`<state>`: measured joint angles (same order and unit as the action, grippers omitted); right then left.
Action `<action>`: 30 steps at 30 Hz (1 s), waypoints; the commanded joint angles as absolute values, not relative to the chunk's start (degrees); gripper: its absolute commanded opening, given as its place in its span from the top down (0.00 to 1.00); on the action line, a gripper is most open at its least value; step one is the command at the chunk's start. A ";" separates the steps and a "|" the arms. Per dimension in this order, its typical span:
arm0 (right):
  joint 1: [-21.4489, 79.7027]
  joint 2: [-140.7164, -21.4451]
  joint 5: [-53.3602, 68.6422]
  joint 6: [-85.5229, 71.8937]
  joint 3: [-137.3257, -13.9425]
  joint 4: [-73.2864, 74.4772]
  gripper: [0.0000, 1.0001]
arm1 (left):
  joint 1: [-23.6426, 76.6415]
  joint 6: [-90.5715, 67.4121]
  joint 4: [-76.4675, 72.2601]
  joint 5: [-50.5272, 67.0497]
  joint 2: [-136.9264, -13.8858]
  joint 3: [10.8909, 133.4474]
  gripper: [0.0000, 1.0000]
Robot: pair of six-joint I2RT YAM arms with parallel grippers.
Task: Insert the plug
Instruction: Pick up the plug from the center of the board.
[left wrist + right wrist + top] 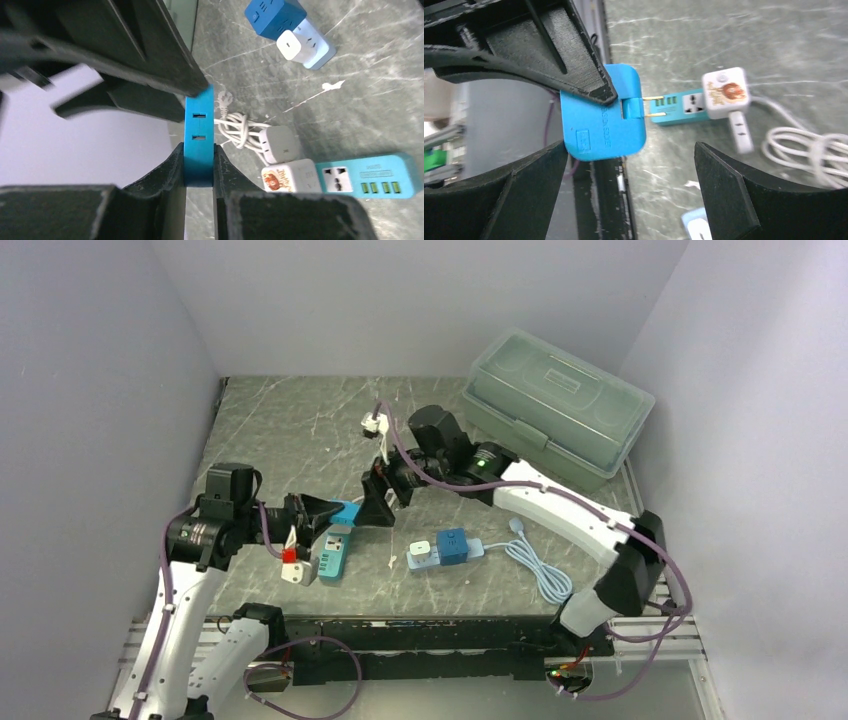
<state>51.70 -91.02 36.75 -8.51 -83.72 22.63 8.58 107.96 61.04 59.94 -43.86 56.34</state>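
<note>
A flat blue plug (345, 511) with two brass prongs (654, 106) hangs above the table, and my left gripper (199, 165) is shut on its broad flat faces. In the left wrist view the plug (199, 125) shows two slots on its edge. My right gripper (630, 147) is open, its fingers wide on either side of the plug (601, 120) and not gripping it. One right finger rests against the plug's far edge. A teal power strip (333, 552) lies on the table just below, its sockets facing up (370, 175).
A white cube adapter (287, 177) sits at the strip's end, beside a white charger (280, 142) with a coiled cable. A blue cube socket (452, 545) with a white block and cable (535, 560) lies at centre. A clear lidded box (555, 405) stands at the back right.
</note>
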 commanded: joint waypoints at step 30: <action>61.14 -82.04 21.24 4.45 -78.61 12.35 1.00 | 8.88 62.92 70.95 67.77 -55.59 72.46 0.75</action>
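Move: The left hand already grips the blue plug, whose middle is about 2 cm to the right of its hand point. From the wide-open right hand that plug lies some 3 cm to the left and 1 cm back, at about the same height. Roughly 17 cm below the plug, the teal strip sits 4 cm left and 3 cm back of it, the white cube 2 cm left and 2 cm ahead of it. The blue cube is about 16 cm right and 2 cm back of the right hand, on the table. The right fingers close from wide open and pinch the blue plug that the left hand keeps holding. First the right hand backs off about 2 cm to the right and rises 4 cm, rolling some 25 degrees so its forward side lifts; then it comes left and back onto the plug, sinking slightly. The left hand rolls about 50 degrees, forward side down, drawing 2 cm back and rising slightly. ##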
